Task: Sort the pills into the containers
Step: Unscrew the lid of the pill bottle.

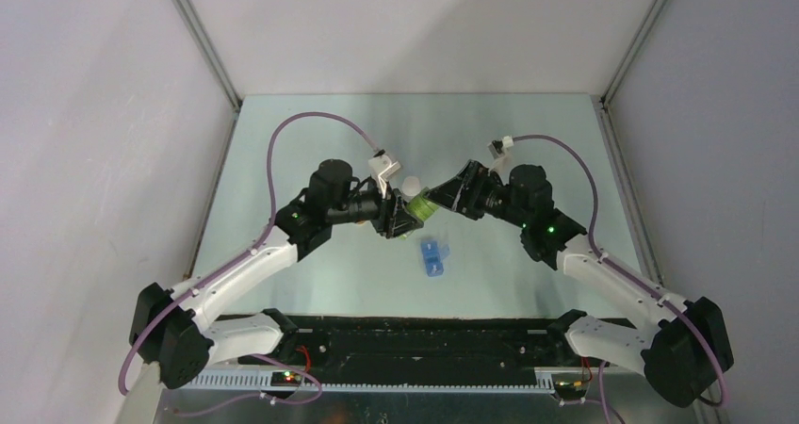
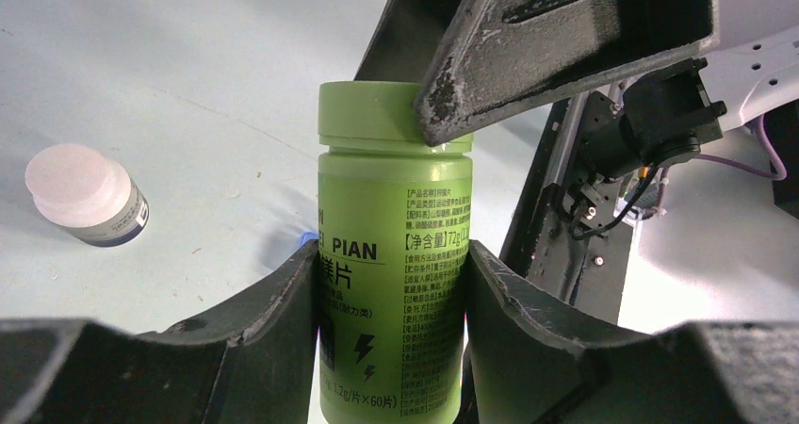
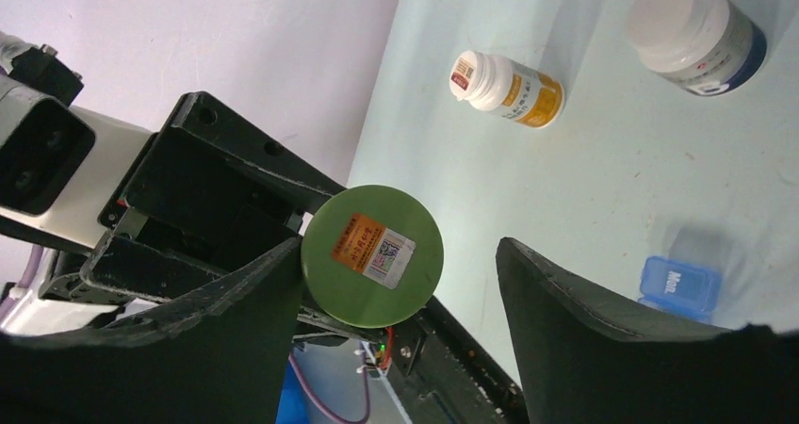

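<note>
My left gripper (image 2: 391, 254) is shut on the body of a green round bottle (image 2: 394, 283), held above the table's middle (image 1: 421, 204). Its green cap (image 3: 372, 254), with an orange and white sticker, faces the right wrist camera. My right gripper (image 3: 400, 254) stands open around that cap: one finger sits against the cap's edge, the other is well apart from it. The blue translucent pill box with the containers (image 1: 433, 256) lies on the table just in front of the bottle, one lid open (image 3: 680, 287). No pills show in any view.
A white-capped bottle with a dark blue label (image 3: 702, 36) stands on the table behind the grippers (image 2: 85, 196). A smaller white bottle with an orange label (image 3: 509, 87) stands near it. Grey walls enclose the table on three sides.
</note>
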Motion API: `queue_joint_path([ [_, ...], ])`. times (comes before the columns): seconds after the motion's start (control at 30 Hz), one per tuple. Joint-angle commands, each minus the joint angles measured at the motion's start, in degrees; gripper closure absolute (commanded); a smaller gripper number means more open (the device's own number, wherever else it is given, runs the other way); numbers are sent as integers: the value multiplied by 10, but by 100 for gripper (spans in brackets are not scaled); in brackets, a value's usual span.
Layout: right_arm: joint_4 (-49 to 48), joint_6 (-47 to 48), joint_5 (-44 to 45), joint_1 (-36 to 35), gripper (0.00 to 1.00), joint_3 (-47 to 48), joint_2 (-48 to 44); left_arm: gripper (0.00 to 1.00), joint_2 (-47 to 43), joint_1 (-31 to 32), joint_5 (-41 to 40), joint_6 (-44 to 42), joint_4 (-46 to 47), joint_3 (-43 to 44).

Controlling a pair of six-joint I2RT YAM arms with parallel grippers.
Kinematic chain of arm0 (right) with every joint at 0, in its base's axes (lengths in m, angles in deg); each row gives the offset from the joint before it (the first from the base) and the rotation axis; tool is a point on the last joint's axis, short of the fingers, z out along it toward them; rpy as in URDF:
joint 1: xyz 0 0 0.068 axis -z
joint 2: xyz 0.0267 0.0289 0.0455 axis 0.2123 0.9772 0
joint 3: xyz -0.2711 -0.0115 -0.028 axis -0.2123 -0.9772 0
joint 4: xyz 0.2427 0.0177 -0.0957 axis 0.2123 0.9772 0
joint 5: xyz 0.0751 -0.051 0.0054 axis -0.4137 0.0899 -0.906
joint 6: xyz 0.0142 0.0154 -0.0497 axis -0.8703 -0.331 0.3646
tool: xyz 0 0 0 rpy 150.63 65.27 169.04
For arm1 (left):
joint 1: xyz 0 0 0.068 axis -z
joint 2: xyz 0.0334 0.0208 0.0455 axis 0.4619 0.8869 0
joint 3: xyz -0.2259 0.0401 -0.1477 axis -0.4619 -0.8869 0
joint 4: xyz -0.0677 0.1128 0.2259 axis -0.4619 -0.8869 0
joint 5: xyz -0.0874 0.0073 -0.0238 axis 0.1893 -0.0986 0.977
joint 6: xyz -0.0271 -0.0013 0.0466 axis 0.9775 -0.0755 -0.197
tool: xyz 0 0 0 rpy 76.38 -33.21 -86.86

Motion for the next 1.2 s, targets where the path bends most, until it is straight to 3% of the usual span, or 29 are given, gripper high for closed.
queue_joint_path([
  [0.0, -1, -35, -3, -7, 24, 26, 13, 100, -9, -4, 2, -14, 17, 18],
  [0.17, -39, -43, -28, -7, 30, 26, 29, 100, -13, -3, 2, -10, 18, 16],
  [0.3, -64, -9, -84, 6, 59, 26, 36, 100, -9, -3, -4, 18, 16, 22],
  [0.43, -119, 56, -182, 37, 68, 15, 36, 100, -1, -3, 3, 47, 10, 30],
  [0.63, -179, 140, -335, 87, 67, 2, 39, 100, -5, -10, 59, 81, 36, 25],
  [0.93, -244, 161, -376, 99, 66, 0, 14, 100, -6, -12, 125, 91, 68, 17],
  [1.17, -248, 171, -360, 104, 65, 0, -3, 100, -8, -12, 134, 91, 85, 5],
])
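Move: The green bottle's lid lies between the right gripper's open fingers, level with it and only about 1 cm to its left. Counted from that hand, the blue pill box is some 4 cm ahead, 1 cm left and 22 cm below; the white-capped bottle is about 16 cm ahead, 4 cm left and 20 cm below. From the left hand, which already grips the bottle's body, the lid is roughly 2 cm ahead, 3 cm right and 4 cm up. Shift the right gripper a good centimetre left and pinch the lid between its fingers, then twist it counter-clockwise some 30 degrees while its fingertips tip upward. Keep the left gripper's hold on the bottle body and turn it slightly clockwise, drawing both hands together up and back about 4 cm. ##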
